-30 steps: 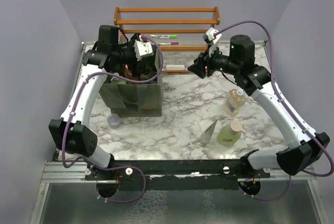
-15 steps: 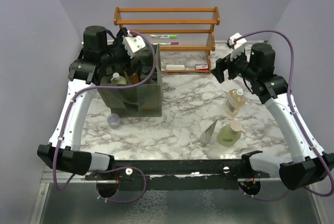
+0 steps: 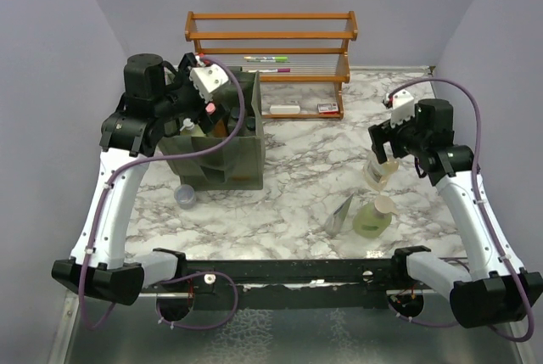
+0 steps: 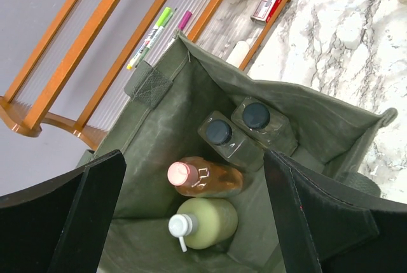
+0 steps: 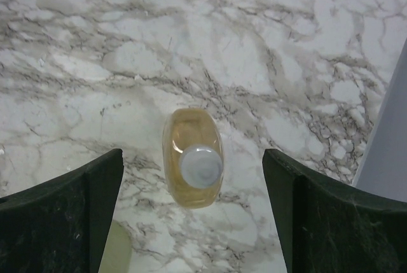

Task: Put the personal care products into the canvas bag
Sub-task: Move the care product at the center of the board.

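Note:
The olive canvas bag [image 3: 222,163] stands at the left, and my left gripper [image 3: 200,111] hovers open over its mouth. Inside the bag [image 4: 166,120], seen in the left wrist view, lie two clear bottles with black caps [image 4: 219,134], an orange bottle with a pink cap [image 4: 213,177] and a pale green pump bottle [image 4: 210,222]. Nothing sits between the left gripper's [image 4: 194,177] jaws. On the right of the table stand an amber bottle [image 3: 382,169], a green pump bottle [image 3: 372,218] and a grey pouch [image 3: 341,214]. My right gripper [image 3: 383,142] hangs open above the amber bottle [image 5: 191,165], one finger on each side.
A wooden slatted rack [image 3: 271,50] stands at the back with marker pens [image 3: 267,64] on it; a white item [image 3: 286,110] and a small red box [image 3: 326,108] lie beneath. A lavender cup [image 3: 185,197] sits in front of the bag.
The right arm swung from near the rack to the right and down over the amber bottle, and its jaws opened wide. The left arm drew back to the left above the bag.

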Motion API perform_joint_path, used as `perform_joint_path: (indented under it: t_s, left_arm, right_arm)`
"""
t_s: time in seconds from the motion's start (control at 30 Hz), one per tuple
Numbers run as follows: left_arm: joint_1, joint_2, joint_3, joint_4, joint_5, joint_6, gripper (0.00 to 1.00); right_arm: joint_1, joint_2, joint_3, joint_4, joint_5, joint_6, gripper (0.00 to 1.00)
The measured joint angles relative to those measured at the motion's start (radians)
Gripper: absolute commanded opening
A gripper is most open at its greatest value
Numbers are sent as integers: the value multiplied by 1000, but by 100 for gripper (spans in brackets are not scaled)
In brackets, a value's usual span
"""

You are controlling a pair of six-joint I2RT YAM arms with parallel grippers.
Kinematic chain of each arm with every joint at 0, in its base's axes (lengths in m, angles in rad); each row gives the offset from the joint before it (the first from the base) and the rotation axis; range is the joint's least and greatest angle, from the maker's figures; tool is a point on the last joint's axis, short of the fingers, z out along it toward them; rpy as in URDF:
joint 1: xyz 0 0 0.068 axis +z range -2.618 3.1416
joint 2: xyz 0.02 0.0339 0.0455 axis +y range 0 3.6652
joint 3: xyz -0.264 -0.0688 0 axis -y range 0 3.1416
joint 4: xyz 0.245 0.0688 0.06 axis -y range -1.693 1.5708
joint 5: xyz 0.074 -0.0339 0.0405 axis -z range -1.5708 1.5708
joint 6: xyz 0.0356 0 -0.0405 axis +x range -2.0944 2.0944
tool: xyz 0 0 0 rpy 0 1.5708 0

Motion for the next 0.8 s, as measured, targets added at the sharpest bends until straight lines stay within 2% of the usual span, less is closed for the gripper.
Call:
perform_joint_path:
  t_s: [0.27, 0.5, 0.63, 0.8]
  left_arm:
    - [0, -41, -26, -1, 0, -20, 93]
    - [0, -41, -48, -3, 0, -20, 93]
    - [0, -41, -54, -5, 0, -20, 92]
    - [0, -41, -55, -8, 0, -23, 93]
  right_arm:
    - [0, 52, -45, -61, 25, -36, 91]
    - [0, 121, -73, -61, 36, -51, 84]
    - [0, 159, -77, -60, 39, -66, 74]
    - [0, 184, -87, -56, 34, -92, 46]
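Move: The care product, an upright pale-amber bottle with a whitish pump, stands nearly under the open right hand, about 1 cm back and 1 cm left, its middle some 13 cm below. The green bottle is roughly 15 cm back and 3 cm left of the right hand; the silver tube is 15 cm back and 14 cm left. From the left hand, the amber bottle lies about 50 cm right, 5 cm back and 28 cm below. The right hand sinks about 9 cm around the amber bottle, tipping its fingers down, and closes onto its sides. ##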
